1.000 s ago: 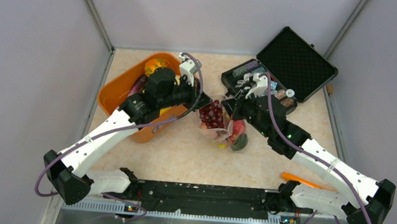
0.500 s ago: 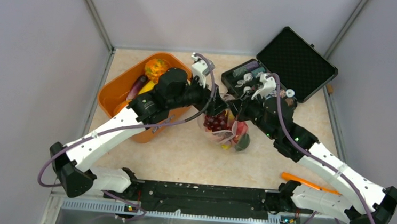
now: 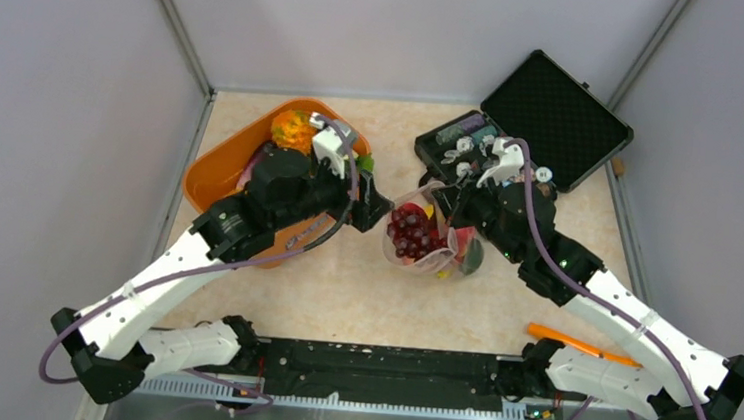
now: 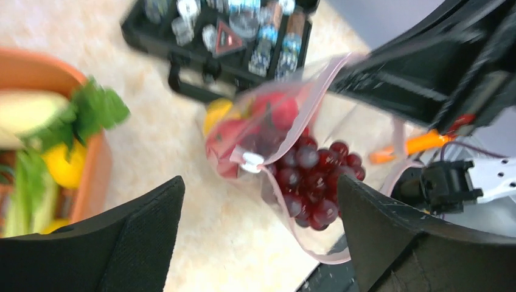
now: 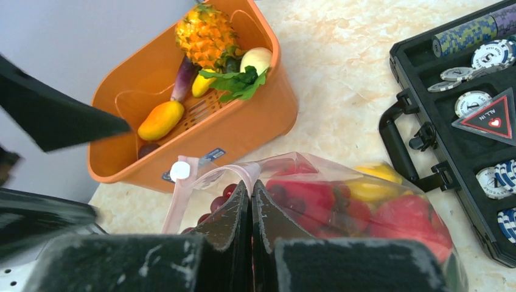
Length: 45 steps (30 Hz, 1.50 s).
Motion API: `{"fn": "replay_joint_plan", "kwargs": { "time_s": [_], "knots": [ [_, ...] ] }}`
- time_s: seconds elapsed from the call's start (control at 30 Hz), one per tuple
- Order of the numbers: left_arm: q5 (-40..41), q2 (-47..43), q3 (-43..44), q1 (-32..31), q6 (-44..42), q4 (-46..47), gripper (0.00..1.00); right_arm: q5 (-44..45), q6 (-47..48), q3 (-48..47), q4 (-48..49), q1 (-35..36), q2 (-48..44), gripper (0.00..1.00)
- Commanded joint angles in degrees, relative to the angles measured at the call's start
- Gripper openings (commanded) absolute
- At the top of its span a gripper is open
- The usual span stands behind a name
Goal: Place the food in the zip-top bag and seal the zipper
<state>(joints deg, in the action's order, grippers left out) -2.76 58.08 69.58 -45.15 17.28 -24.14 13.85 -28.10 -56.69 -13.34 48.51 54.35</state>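
Note:
The clear zip-top bag (image 3: 431, 243) lies at the table's middle, holding purple grapes (image 4: 311, 182), red apples (image 5: 401, 222) and a yellow banana (image 5: 372, 182). Its pink zipper (image 5: 213, 173) stands open, with a white slider (image 4: 251, 161) at one end. My right gripper (image 5: 251, 190) is shut on the zipper strip at the bag's mouth and shows in the top view as the right gripper (image 3: 452, 204). My left gripper (image 3: 371, 206) hangs open just left of the bag, and nothing is between its fingers (image 4: 143, 234). More food lies in the orange basket (image 3: 212, 172).
The basket holds a pineapple (image 5: 209, 30), a mango (image 5: 160, 120), a leafy green piece (image 5: 238, 82) and others. An open black case (image 3: 530, 132) of chips stands at the back right. An orange stick-like piece (image 3: 569, 338) lies near the right arm's base.
My left gripper has opened and drawn back to the left from the bag's mouth. The grapes now lie inside the bag. The right gripper stays shut on the zipper and has shifted slightly right.

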Motion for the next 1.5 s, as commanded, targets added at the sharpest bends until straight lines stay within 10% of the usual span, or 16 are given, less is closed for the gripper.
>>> {"fn": "replay_joint_plan", "kwargs": {
  "time_s": [0.0,0.43,0.63,1.03,1.2,1.47],
  "knots": [
    [-3.6,1.95,-4.21,0.03,4.81,-2.86,0.91,0.48,0.33,-4.19,6.04,-0.09,-1.49,0.0],
    [-6.92,4.68,-4.98,-0.03,7.08,-5.13,0.64,0.07,0.24,-3.79,6.82,-0.11,-0.61,0.0],
    [-6.31,6.59,-4.67,-1.02,7.12,-6.88,0.37,0.14,0.24,-3.49,7.02,-0.14,0.09,0.0],
    [-5.6,7.93,-4.72,-1.79,7.2,-5.75,0.31,-1.61,-0.02,-3.25,7.75,-0.16,0.92,0.0],
    [-4.59,9.75,-4.37,-1.85,7.46,-5.06,0.0,-2.31,0.0,-3.01,7.81,-0.17,0.72,0.0],
    [-0.38,7.22,3.55,-1.79,4.31,-2.37,0.0,-4.35,1.35,-2.38,7.34,-0.17,0.49,0.0]
  ]
}}
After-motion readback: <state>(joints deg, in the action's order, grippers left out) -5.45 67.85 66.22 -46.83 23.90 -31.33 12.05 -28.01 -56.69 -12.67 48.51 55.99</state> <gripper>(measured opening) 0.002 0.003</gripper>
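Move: The left hand hangs wide open above the left side of the bag's mouth; the rim it will take lies about 12 cm below, 2 cm back and 3 cm to its right. The white zipper slider on that rim is some 11 cm below, 1 cm ahead and 2 cm right, and the grapes inside are 15 cm down, 3 cm back and 8 cm right. From the right hand, shut on the opposite rim, the left rim is about 11 cm left, 4 cm back and slightly lower. The left hand drops quickly about 8 cm to the left rim of the bag's mouth, tipping its fingers some 20 degrees further down and drifting slightly back and right, with the gripper already starting to close. It eases a few centimetres lower while narrowing, shuts to pinch the rim just nearer the robot than the white slider, then lifts by about a centimetre, while the right hand keeps its pinch on the opposite rim and shifts only about a centimetre left. ##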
